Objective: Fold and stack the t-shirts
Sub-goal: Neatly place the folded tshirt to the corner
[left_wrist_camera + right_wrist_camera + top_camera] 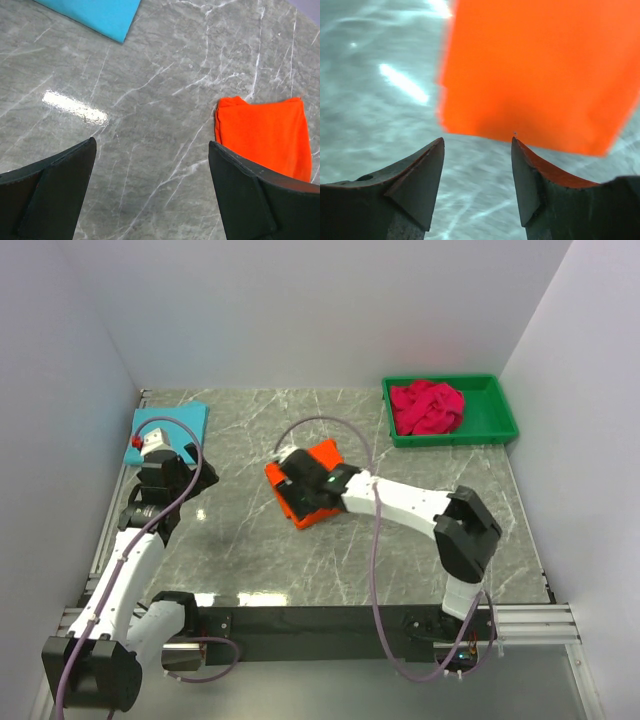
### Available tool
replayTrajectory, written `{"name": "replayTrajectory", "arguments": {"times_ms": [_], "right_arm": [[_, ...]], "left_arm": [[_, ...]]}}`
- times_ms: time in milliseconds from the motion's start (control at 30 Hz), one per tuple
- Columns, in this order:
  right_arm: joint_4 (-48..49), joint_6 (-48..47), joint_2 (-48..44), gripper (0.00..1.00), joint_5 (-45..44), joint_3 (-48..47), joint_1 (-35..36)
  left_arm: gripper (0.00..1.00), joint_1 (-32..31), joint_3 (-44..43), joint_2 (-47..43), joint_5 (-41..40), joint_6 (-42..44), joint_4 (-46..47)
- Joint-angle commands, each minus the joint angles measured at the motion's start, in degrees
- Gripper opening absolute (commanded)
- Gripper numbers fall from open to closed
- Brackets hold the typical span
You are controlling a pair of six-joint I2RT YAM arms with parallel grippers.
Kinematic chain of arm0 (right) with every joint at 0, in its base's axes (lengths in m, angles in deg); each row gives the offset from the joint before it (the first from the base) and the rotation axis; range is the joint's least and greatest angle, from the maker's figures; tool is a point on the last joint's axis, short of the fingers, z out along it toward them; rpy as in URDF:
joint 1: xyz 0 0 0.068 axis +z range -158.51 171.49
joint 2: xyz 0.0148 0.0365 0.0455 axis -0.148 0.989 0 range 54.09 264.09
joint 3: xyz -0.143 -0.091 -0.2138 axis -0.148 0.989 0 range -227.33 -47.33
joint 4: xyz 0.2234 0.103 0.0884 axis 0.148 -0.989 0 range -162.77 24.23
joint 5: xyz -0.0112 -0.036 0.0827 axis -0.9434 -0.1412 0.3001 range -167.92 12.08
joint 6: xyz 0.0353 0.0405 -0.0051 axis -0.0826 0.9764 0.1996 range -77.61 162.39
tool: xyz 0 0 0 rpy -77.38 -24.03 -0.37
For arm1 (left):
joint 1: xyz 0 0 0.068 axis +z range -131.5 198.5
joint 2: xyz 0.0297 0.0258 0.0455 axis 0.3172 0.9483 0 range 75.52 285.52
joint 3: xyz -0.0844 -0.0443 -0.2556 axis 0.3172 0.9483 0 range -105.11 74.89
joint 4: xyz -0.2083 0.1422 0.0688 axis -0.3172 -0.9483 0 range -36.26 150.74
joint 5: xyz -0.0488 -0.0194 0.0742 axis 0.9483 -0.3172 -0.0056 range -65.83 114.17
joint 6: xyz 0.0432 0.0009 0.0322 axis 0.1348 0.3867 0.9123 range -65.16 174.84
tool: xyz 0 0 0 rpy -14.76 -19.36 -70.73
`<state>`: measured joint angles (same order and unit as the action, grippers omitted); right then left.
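Observation:
The bright orange t-shirt [325, 453] lies folded to a small rectangle in the middle of the marble table. My right gripper [298, 480] hovers over it and hides its centre. In the right wrist view the right gripper [477, 140] is open, only marble shows between its fingers, and the orange t-shirt [540, 70] lies just beyond the tips. The turquoise-blue t-shirt [170, 422] lies folded flat at the far left. My left gripper [185, 480] is near it, and the left wrist view shows the left gripper [151, 142] wide open over bare marble. The crimson-pink t-shirt [425, 407] lies crumpled in the bin.
A green plastic bin [495, 420] stands at the back right corner. White walls close in the table on three sides. The left wrist view catches the blue t-shirt [100, 15] at the top left and the orange t-shirt [262, 132] to the right.

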<state>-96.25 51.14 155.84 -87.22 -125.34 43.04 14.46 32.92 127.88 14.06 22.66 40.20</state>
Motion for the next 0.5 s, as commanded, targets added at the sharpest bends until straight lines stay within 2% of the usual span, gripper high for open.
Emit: {"name": "replayTrajectory", "arguments": {"times_ms": [0, 233, 467], "right_arm": [[-0.89, -3.03, 4.14, 0.63, -7.02, -4.76, 6.08], [-3.71, -7.43, 13.46, 0.64, -18.19, -11.54, 12.78], [-3.71, -11.3, 17.51, 0.62, -26.37, -11.02, 16.39]], "left_arm": [[0.99, 0.17, -0.3, -0.06, 1.32, 0.72, 1.29], [0.99, 0.25, -0.39, 0.64, 1.14, 0.63, 1.02], [0.99, 0.25, -0.21, 0.29, 1.14, 0.54, 1.37]]}}
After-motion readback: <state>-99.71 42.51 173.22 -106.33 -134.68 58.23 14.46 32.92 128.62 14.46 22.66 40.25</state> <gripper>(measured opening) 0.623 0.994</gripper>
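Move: The folded orange t-shirt lies below and ahead of the right hand, its middle about 9 cm forward, neither left nor right, and some 9 cm down. The blue t-shirt in the far left corner is roughly 20 cm ahead and 30 cm to the left; the green bin stands about 26 cm ahead and 34 cm to the right. From the left hand the orange t-shirt lies about 20 cm right, 5 cm ahead and 17 cm below. Sweeping left and slightly back at first, the right hand then sinks steeply, about 6 cm in all, to hover low at the near corner of the orange t-shirt. On the way the wrist rolls some 25 degrees, its left side dropping, and turns a little counter-clockwise; the fingers stay half open, and no contact can be made out. ##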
